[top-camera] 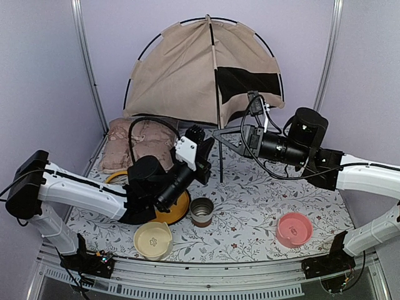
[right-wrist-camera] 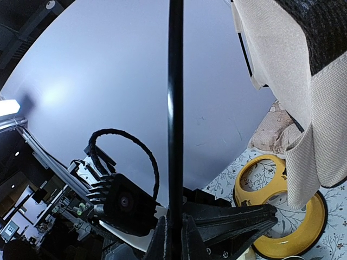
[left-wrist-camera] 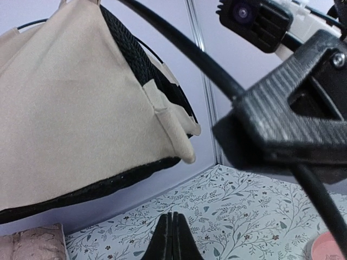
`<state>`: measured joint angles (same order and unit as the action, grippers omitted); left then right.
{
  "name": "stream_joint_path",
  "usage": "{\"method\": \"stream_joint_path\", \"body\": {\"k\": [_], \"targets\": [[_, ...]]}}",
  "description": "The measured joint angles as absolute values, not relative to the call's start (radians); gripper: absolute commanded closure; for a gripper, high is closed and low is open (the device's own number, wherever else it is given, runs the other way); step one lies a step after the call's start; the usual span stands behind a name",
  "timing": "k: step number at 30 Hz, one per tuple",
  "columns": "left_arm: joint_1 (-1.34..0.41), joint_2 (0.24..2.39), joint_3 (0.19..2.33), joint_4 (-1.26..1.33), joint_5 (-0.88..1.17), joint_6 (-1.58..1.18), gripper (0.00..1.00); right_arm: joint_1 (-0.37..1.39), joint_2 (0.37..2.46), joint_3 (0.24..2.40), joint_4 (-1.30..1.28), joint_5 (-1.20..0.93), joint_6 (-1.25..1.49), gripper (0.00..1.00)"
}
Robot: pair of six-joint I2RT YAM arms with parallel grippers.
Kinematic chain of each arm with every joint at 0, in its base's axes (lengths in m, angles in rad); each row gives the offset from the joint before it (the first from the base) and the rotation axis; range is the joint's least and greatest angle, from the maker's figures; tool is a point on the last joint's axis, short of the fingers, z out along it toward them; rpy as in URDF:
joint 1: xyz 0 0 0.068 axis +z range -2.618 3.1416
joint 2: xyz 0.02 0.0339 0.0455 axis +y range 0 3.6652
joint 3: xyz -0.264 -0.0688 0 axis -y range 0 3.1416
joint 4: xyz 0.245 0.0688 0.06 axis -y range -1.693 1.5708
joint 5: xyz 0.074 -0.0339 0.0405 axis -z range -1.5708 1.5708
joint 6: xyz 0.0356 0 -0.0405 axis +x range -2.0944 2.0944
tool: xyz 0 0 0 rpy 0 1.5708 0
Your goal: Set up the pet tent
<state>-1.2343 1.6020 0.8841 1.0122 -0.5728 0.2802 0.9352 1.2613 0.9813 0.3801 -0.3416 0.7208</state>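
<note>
The pet tent, tan fabric on thin black crossed poles, stands half raised at the back of the floral mat. One black pole runs down from its peak to the mat. My right gripper is shut on that pole about mid-height; in the right wrist view the pole rises straight up from between the shut fingers. My left gripper hovers just left of the pole, shut on nothing. In the left wrist view its fingertips press together over the mat, below the tent's hem.
A pinkish patterned cushion lies at the back left. A yellow bowl, a metal cup and a cream bowl sit in front of the left arm. A pink bowl is near the right front.
</note>
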Motion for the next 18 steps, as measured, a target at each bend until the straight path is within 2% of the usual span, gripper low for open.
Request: {"method": "stream_joint_path", "body": {"k": [8, 10, 13, 15, 18], "targets": [[-1.234, 1.536, 0.82, 0.995, -0.559, 0.256, 1.0, 0.928, 1.259, 1.01, 0.352, -0.344, 0.714, 1.0], [-1.234, 1.53, 0.818, 0.991, -0.552, 0.249, 0.9, 0.927, 1.275, 1.032, 0.352, -0.366, 0.718, 1.0], [-1.234, 1.53, 0.819, 0.979, -0.538, 0.238, 0.68, 0.926, 1.311, 1.065, 0.353, -0.411, 0.727, 1.0], [-1.234, 1.531, 0.825, 0.97, -0.53, 0.235, 0.61, 0.926, 1.322, 1.068, 0.352, -0.435, 0.744, 1.0], [-1.232, 1.533, 0.843, 0.968, -0.53, 0.233, 0.56, 0.926, 1.324, 1.068, 0.354, -0.46, 0.773, 1.0]]}}
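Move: The tent pole, where the right fingers already pinch it, lies about 3 cm to the right of the left hand, level with it fore and aft and some 5 cm above. The left fingers are shut. The tent's loose lower corner hangs about 10 cm ahead of the left hand, 4 cm to its right and 6 cm higher. The steel bowl stands roughly 9 cm back, 3 cm left and 28 cm below. Keeping its pinch on the pole, the right hand rises about 1 cm, then carries the pole some 1.5 cm left, turning about 7 degrees counter-clockwise. Just beside it, the left hand eases about 1 cm back and 1.5 cm left with shut fingers; then it opens them nearly halfway while drifting a little right again and rising slightly, still off the pole. ##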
